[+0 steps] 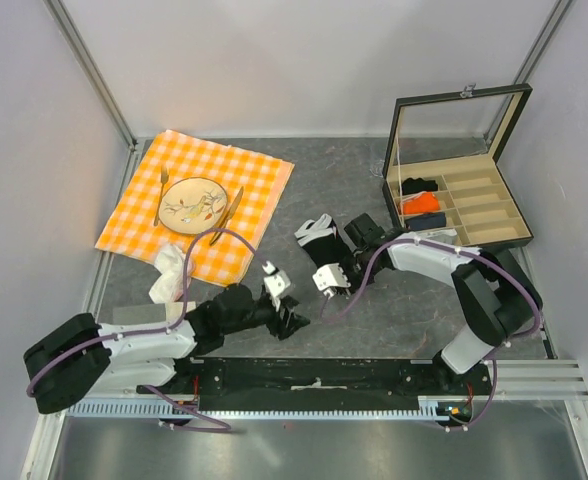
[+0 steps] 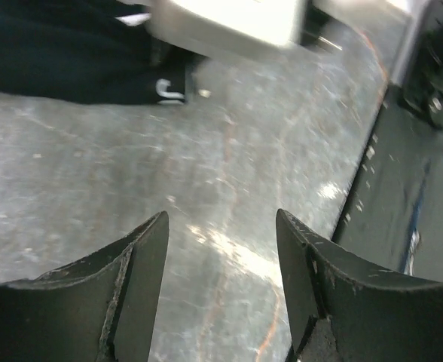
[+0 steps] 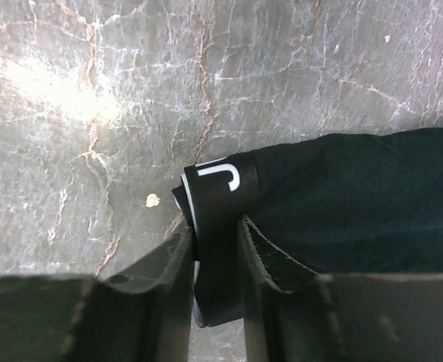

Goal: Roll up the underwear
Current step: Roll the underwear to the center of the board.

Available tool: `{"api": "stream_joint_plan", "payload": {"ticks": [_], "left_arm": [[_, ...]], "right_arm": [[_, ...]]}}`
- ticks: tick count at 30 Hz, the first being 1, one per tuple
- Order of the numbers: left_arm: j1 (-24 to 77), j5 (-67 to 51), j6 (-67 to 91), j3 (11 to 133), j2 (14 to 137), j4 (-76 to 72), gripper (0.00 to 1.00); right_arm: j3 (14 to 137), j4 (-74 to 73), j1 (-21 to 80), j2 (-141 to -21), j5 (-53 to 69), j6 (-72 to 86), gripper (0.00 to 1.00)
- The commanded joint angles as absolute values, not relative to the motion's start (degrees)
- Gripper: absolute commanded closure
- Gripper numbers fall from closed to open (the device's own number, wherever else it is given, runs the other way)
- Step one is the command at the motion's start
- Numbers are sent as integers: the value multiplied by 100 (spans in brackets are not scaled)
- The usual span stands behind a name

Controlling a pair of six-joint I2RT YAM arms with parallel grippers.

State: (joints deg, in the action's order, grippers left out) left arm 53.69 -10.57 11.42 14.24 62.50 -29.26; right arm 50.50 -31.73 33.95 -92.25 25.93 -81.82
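The underwear [image 1: 317,243] is black fabric with white trim, bunched on the grey table near the middle. In the right wrist view its black waistband [image 3: 220,219], marked with a white letter, is folded between my fingers. My right gripper [image 3: 215,253] is closing on that waistband, and it shows in the top view [image 1: 327,270] at the garment's near edge. My left gripper [image 2: 221,249] is open and empty, low over bare table, and lies just left of and nearer than the garment in the top view [image 1: 294,322]. The underwear shows at the upper left of the left wrist view [image 2: 56,64].
An orange checked cloth [image 1: 249,180] with a plate [image 1: 192,203], fork and knife lies at the back left. A crumpled white cloth [image 1: 169,275] lies by its near corner. An open compartment box [image 1: 474,205] at the back right holds an orange roll [image 1: 421,203] and a black roll [image 1: 419,185].
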Motion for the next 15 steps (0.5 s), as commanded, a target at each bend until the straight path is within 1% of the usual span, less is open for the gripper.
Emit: {"api": "stream_joint_plan", "payload": {"ticks": [1, 2, 4, 5, 10, 13, 15], "left_arm": [[6193, -424, 71, 853, 5959, -4561, 35], [6292, -344, 9, 800, 5976, -4596, 35], [6546, -255, -183, 712, 6029, -4666, 34], [6635, -150, -289, 695, 6116, -4745, 34], [7276, 500, -834, 852, 6424, -4886, 33], [7487, 597, -1063, 1045, 6775, -4974, 33], [7584, 676, -1177, 1195, 7030, -5106, 32]], "right_arm": [[5263, -3680, 3375, -9921, 2241, -7788, 73], [5334, -3813, 3375, -9966, 2276, -7735, 76], [5510, -4225, 3375, -10089, 2451, -7551, 89], [5554, -4402, 3375, -10125, 2548, -7524, 90], [6037, -5867, 3366, -10388, 3635, -7244, 92], [6169, -6309, 3384, -10502, 4181, -7014, 92], [6196, -6328, 3419, -10564, 4350, -6628, 92]]}}
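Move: The underwear's folded near end already lies between the right fingers. The underwear's middle is about 7 cm ahead of that hand, some 5 cm to its left and 1 cm lower. The open box stands roughly 20 cm ahead and 24 cm to the right, the plate about 20 cm ahead and 35 cm to the left. From the empty left hand the underwear lies about 14 cm ahead, 7 cm to the right and 7 cm below. Pinching the underwear's folded near end, the right fingers close from about half open, easing about 1 cm forward and left. They then pull back low along the table some 5 cm, the wrist tilting about 25 degrees so the fingertips swing towards the base. The left hand, open and empty, backs off about 6 cm towards the near table edge and a little right, its wrist turning too. ##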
